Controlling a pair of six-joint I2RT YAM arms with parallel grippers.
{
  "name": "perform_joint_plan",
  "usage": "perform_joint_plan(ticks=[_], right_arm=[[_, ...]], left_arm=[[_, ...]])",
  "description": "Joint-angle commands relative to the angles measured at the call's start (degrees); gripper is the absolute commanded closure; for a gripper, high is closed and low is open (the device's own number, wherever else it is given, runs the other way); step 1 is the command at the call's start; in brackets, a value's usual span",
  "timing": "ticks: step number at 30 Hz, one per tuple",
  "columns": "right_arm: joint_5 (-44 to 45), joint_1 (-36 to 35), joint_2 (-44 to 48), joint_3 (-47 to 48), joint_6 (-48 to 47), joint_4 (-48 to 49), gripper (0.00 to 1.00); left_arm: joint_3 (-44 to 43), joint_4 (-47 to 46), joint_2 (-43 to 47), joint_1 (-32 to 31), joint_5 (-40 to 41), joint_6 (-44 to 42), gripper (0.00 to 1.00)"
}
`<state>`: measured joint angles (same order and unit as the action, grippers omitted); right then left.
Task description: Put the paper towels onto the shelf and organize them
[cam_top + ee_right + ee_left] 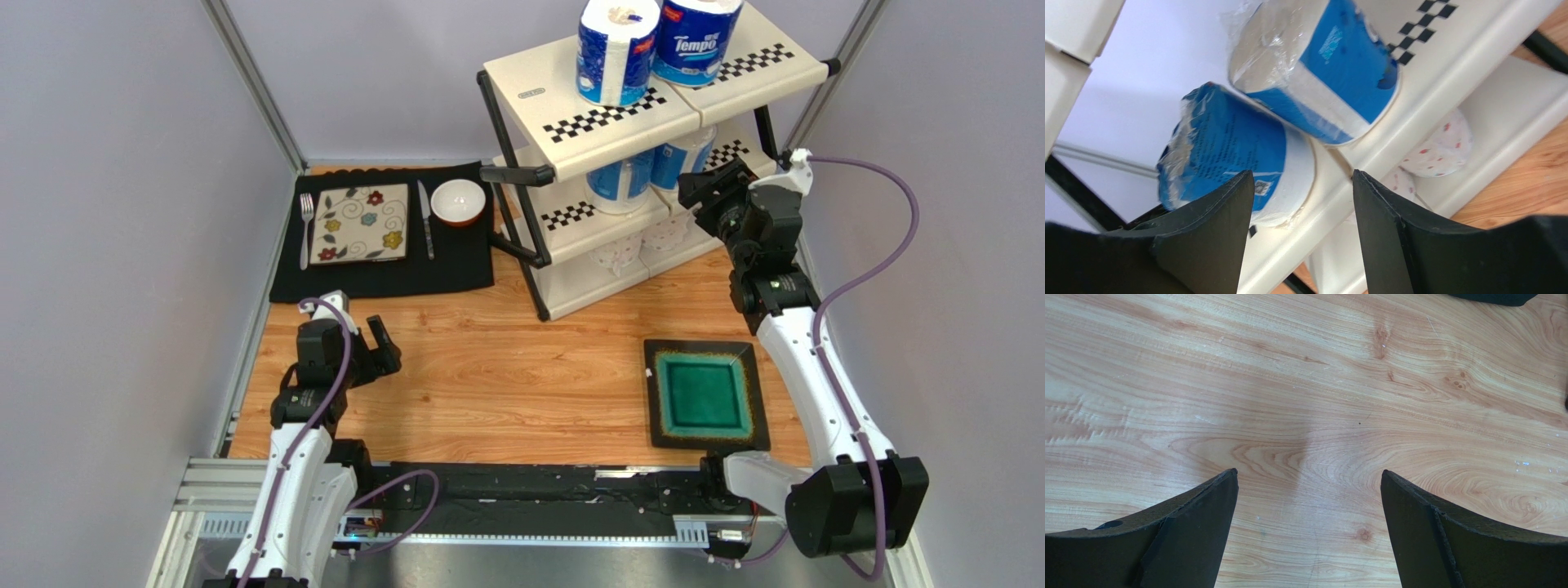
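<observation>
The shelf (540, 74) stands at the back right. Two blue-wrapped paper towels (617, 49) (696, 37) stand on its top tier. Two more (623, 181) (681, 157) sit on the middle tier, and white rolls (620, 255) show on the bottom tier. My right gripper (702, 194) is at the right end of the middle tier. In the right wrist view it (1303, 177) is open and holds nothing, just in front of a blue roll (1229, 159). Another blue roll (1327, 67) is behind, and a dotted white roll (1441, 147) sits below the shelf's rim (1413, 92). My left gripper (362, 331) (1309, 474) hangs open over bare wood.
A black placemat (380, 276) at the back left carries a fork (307, 227), a patterned plate (359, 224), a knife (424, 221) and a bowl (458, 201). A green square tray (705, 395) lies at the front right, beside the right arm.
</observation>
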<state>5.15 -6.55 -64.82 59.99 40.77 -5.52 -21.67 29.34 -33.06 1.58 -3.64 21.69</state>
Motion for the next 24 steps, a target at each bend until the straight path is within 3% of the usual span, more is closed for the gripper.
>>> perform_joint_plan(ticks=[1, 10, 24], right_arm=[[-7.16, -0.31, 0.04, -0.22, 3.34, 2.09, 0.37], [-12.53, -4.35, -4.7, 3.91, 1.59, 2.09, 0.37], [-11.74, -4.62, -9.62, 8.22, 0.71, 2.79, 0.37]], left_arm=[[0.22, -1.66, 0.01, -0.09, -0.4, -0.78, 0.05], [0.23, -1.66, 0.1, -0.09, -0.32, -0.78, 0.05], [0.23, -1.74, 0.01, -0.09, -0.23, -0.86, 0.05]])
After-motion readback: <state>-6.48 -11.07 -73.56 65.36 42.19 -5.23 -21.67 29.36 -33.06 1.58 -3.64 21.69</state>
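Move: The right hand, fingers partly open and empty, has backed off the shelf. The left of the two blue rolls on the middle shelf lies about 12 cm to its left, 8 cm ahead and 3 cm below. The right blue roll is some 12 cm ahead, 2 cm left and 3 cm below; a patterned roll on the bottom shelf lies about 8 cm ahead, 11 cm left and 20 cm lower. From the left hand, the left blue roll is roughly 24 cm ahead, 43 cm right and 20 cm above. The right hand sweeps about 7 cm to its left across the shelf front, from before the right blue roll towards the left one, swinging its fingers some 15 degrees counter-clockwise and sinking about 2 cm on the way. Once nearly in front of the left roll, it stops going sideways and eases 1.5 cm forward while rising about 1 cm, the fingers keeping their part-open gap, close to the plastic wrap but with no touch to be seen. ##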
